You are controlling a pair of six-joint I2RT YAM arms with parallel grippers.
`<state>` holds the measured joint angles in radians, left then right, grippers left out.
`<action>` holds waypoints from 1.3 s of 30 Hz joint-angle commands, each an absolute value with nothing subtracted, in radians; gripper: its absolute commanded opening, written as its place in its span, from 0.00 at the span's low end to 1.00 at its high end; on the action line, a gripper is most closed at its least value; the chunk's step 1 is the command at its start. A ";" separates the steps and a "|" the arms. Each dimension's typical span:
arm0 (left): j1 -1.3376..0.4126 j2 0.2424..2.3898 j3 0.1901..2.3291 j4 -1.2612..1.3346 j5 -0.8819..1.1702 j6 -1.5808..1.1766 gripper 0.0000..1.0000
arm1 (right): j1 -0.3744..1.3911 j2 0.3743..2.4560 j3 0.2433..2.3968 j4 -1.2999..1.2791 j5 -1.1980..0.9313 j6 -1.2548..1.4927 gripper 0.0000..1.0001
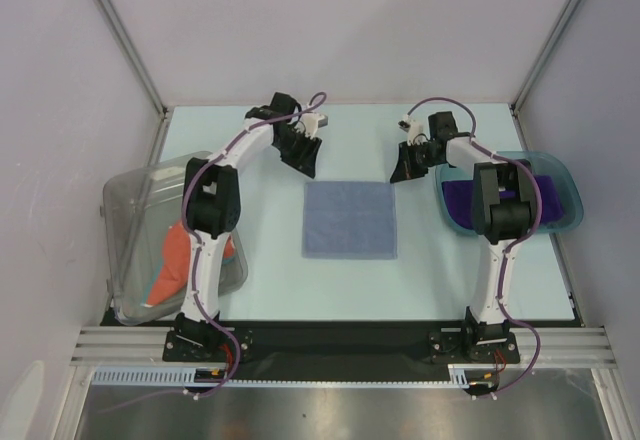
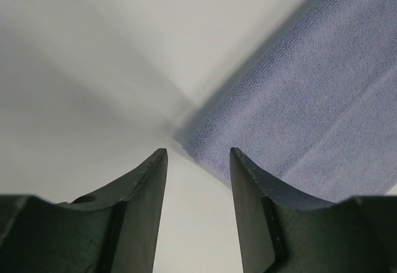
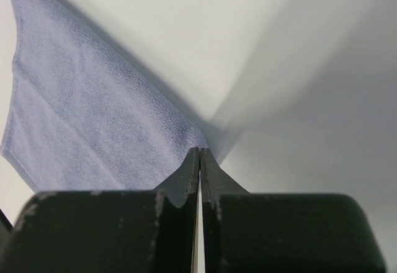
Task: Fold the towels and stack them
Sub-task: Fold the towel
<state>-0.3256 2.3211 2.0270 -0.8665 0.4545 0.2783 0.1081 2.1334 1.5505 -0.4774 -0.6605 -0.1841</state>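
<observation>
A blue-grey towel (image 1: pixel 350 218) lies folded into a square in the middle of the table. My left gripper (image 1: pixel 303 157) hovers at its far left corner. In the left wrist view this gripper (image 2: pixel 198 153) is open with the towel corner showing between its fingers. My right gripper (image 1: pixel 408 170) is at the far right corner. In the right wrist view it (image 3: pixel 200 151) is shut, with the towel (image 3: pixel 93 118) corner running right into its tips. A purple towel (image 1: pixel 525 200) lies in the teal tray. An orange towel (image 1: pixel 180 250) sits in the clear bin.
The clear plastic bin (image 1: pixel 135 200) stands at the left, beside the left arm. The teal translucent tray (image 1: pixel 570 185) stands at the right, behind the right arm. Metal frame posts rise at the table's back corners.
</observation>
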 commanded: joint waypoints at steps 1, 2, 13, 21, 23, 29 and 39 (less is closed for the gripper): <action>-0.321 2.327 2.026 -0.876 0.500 0.322 0.51 | 0.107 2.117 1.560 -0.471 -0.658 -0.183 0.00; -0.321 2.333 2.026 -0.873 0.497 0.322 0.50 | 0.106 2.118 1.563 -0.472 -0.657 -0.183 0.00; -0.324 2.399 2.066 -0.894 0.474 0.327 0.51 | 0.101 2.128 1.569 -0.469 -0.655 -0.178 0.00; -0.325 2.430 2.126 -0.919 0.528 0.319 0.03 | 0.101 2.131 1.568 -0.466 -0.653 -0.178 0.00; -0.325 2.419 2.120 -0.910 0.551 0.314 0.00 | 0.101 2.128 1.566 -0.466 -0.647 -0.176 0.00; -0.325 2.332 2.042 -0.847 0.546 0.275 0.00 | 0.103 2.092 1.566 -0.474 -0.632 -0.163 0.00; -0.334 2.076 1.775 -0.661 0.517 0.189 0.01 | 0.169 1.849 1.326 -0.362 -0.396 -0.072 0.00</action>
<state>-0.3271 2.2093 1.8294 -0.7574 0.5014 0.2237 0.1425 1.9781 1.3991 -0.4294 -0.5053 -0.1143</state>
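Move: The towel's far-left corner lies about 4 cm below the open left hand and 1 cm back; the towel's middle is some 10 cm back and 9 cm right of that hand. The right hand already holds the far-right corner; the near-right corner, where this one is headed, lies roughly 18 cm back, 1 cm right and 3 cm lower. The teal bin's middle is about 24 cm right of the right hand and 2 cm back. Left hand sinks about 3.5 cm and pinches the towel's far-left corner, then both hands rise, drawing back 2 cm. ##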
